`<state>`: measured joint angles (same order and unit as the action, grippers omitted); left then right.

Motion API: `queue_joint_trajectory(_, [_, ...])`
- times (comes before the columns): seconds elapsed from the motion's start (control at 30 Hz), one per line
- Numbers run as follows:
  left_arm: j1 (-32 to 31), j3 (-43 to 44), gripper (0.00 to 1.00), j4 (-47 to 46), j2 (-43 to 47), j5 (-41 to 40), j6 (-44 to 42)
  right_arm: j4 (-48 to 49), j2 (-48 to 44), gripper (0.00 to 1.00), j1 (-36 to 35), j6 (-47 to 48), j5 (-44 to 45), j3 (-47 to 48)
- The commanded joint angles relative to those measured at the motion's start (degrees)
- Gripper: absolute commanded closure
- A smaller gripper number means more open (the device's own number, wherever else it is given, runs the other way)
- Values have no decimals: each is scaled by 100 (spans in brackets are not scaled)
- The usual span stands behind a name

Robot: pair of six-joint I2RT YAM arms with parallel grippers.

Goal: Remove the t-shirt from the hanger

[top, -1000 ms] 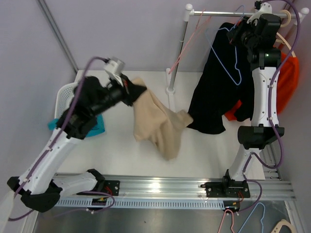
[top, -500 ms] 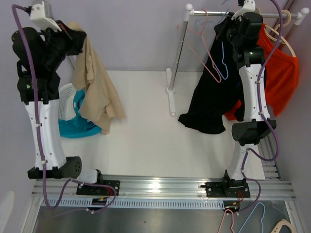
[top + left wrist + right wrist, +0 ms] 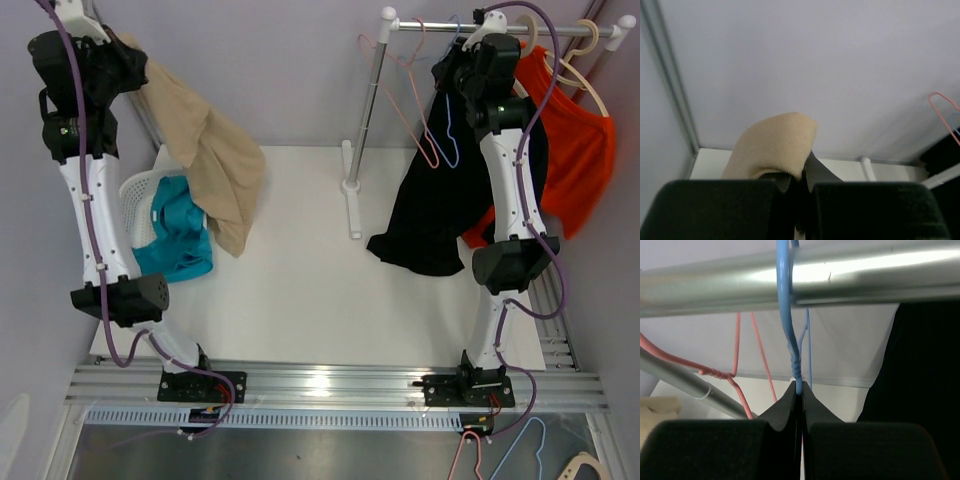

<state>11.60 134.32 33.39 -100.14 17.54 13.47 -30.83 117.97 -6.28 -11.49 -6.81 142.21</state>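
The beige t-shirt (image 3: 205, 160) hangs free from my left gripper (image 3: 130, 55), raised high at the far left; it is off any hanger. In the left wrist view the jaws (image 3: 799, 175) are shut on a fold of the shirt (image 3: 775, 145). My right gripper (image 3: 465, 55) is up at the metal rail (image 3: 500, 27), shut on the neck of a bare blue wire hanger (image 3: 448, 140). In the right wrist view the blue hanger (image 3: 790, 340) hooks over the rail (image 3: 865, 275) just above my closed gripper (image 3: 800, 390).
A white basket (image 3: 140, 195) holding a teal garment (image 3: 180, 235) sits under the beige shirt. A pink hanger (image 3: 405, 100), a black garment (image 3: 440, 210) and an orange garment (image 3: 570, 150) hang on the rack. The rack post (image 3: 365, 110) stands mid-table.
My left arm swung up and to the far left, carrying the beige shirt from the table's middle to above the basket. My right gripper shifted slightly left along the rail with the blue hanger.
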Motion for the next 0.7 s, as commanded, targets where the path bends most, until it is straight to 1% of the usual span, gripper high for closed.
queue_joint_trajectory(0.0, [474, 94, 99, -236, 495, -637, -197, 314, -178, 100, -31, 103, 30, -141])
queue_joint_trajectory(0.03, [606, 94, 99, -271, 504, -394, -5, 340, -187, 100, -31, 103, 13, -228])
queue_joint_trajectory(0.07, [825, 164, 99, -341, 530, -340, 102, 341, -196, 100, -31, 111, 4, -238])
queue_joint_trajectory(0.1, [896, 225, 99, -376, 539, -278, 172, 323, -187, 100, -31, 111, -5, -238])
queue_joint_trajectory(0.2, [1169, 770, 99, -420, 548, -286, 305, 279, -161, 100, -39, 94, -57, -255])
queue_joint_trajectory(0.3, [1424, 718, 99, -281, 688, -506, 314, 288, -161, 100, -31, 76, -84, -352])
queue_joint_trajectory(0.4, [1731, 622, 99, -105, 715, -497, 366, 279, -161, 100, -31, 85, -101, -370])
queue_joint_trajectory(0.5, [1890, 438, 99, 62, 680, -602, 375, 279, -248, 100, -31, 76, -101, -492])
queue_joint_trajectory(0.67, [1908, 463, 99, 220, 539, -541, 498, 341, -406, 100, -31, 76, -93, -800])
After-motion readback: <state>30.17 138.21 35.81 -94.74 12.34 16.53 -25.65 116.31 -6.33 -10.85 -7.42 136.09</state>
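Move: The left hand already pinches the beige t-shirt; the white basket it is taken to lies about 9 cm back, 9 cm left and roughly 48 cm below, with the teal t-shirt in it 9 cm back and 4 cm left of the hand. The right hand still grips the blue hanger; the rail is some 5 cm above and 1 cm ahead, the pink hanger 7 cm left and level fore-and-aft. Left hand swings the beige t-shirt about 14 cm left, back and up above the basket, turning counter-clockwise. ##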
